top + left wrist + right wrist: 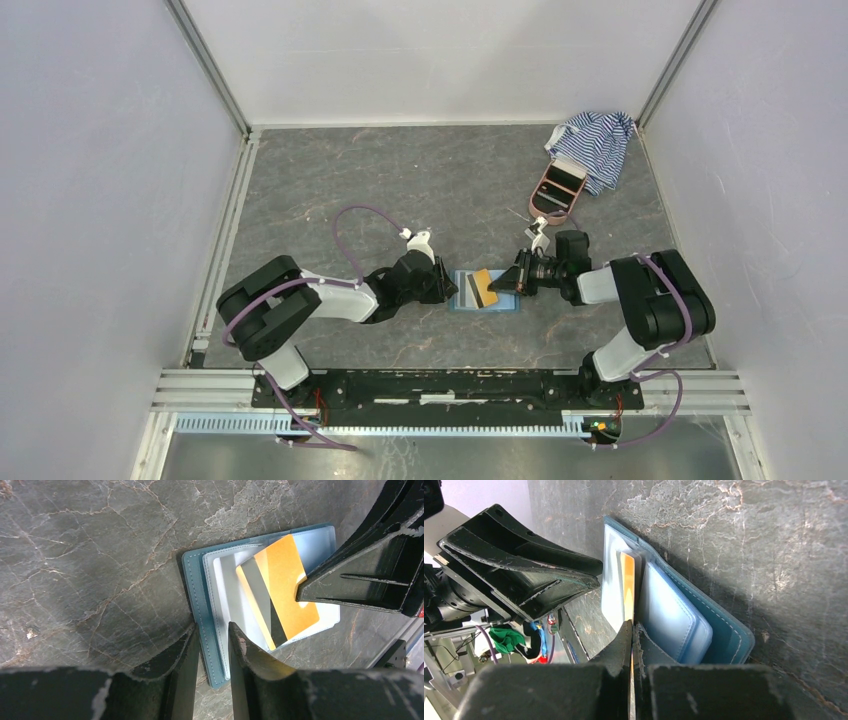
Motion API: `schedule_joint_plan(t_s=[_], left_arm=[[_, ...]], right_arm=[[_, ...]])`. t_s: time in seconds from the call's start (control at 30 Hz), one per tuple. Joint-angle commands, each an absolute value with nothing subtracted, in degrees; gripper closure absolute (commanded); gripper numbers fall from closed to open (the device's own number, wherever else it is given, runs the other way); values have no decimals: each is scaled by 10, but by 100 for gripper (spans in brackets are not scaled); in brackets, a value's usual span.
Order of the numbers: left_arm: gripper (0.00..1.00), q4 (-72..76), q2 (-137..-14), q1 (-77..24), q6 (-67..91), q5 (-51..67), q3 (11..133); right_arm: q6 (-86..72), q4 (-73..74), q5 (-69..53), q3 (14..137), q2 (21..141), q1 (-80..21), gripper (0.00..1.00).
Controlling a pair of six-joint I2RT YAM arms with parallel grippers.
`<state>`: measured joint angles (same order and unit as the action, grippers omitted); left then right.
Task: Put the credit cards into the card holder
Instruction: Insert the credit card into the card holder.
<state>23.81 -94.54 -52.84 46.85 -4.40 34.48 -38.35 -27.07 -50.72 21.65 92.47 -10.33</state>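
Note:
The teal card holder (497, 303) lies open on the grey table between my two grippers. In the left wrist view its teal cover (192, 580) and pale inner sleeves show. My left gripper (212, 627) straddles its near edge, jaws narrowed onto cover and sleeve; from above the left gripper (447, 284) sits at the holder's left side. My right gripper (632, 625) is shut on a tan-gold credit card (627, 580) seen edge-on between two pale sleeves. That credit card (287, 590), with a dark stripe, slants across the sleeves, the right gripper (300, 592) at its right end.
A pink oval case (557, 188) lies open at the back right, beside a blue-white striped cloth (595, 140). White walls close the table on three sides. A metal rail (450, 385) with the arm bases runs along the near edge.

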Motion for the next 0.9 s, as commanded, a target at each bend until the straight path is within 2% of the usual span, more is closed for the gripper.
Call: schedule_joint_plan(t_s=[0.0,0.53,0.63,0.77,0.87], left_arm=[[65,178,-975,-539,465,-11,324],[63,199,-963,-539,464,-13,313],[57,176,-931,-539,447,-28,325],[42,137,-884,-539,431,-55,349],[38,117,-862,-539,422,-74,359]], right_arm=[[-373,-282,-495,213,900,-104,100],[-330,-223,-488,221,901,-100,100],[-328,-223,-489,223,906,-101,100],[-324,-221,-490,228,914,-101,100],[-319,-217,-489,230,913,-103,100]])
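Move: The right hand's shut fingertips are at the orange card's right edge. The card's middle is about 2 cm to their left and the card holder's middle about 1 cm left, both level fore and aft and roughly 1 cm below. The pink case stands some 19 cm ahead and 12 cm right of that hand. The left fingers are half open at the holder's left edge, with its middle about 6 cm right, level, 1 cm below, and the card 5 cm right. Still pinching the orange card's right edge in its shut fingertips, the right hand barely shifts: a slight lift and sink, and half a centimetre to the right. The left hand lingers by the holder's left edge, then comes free of it late and quickly, going back about 1.5 cm while rising and easing left some 1 cm each, its fingers spreading wider. ##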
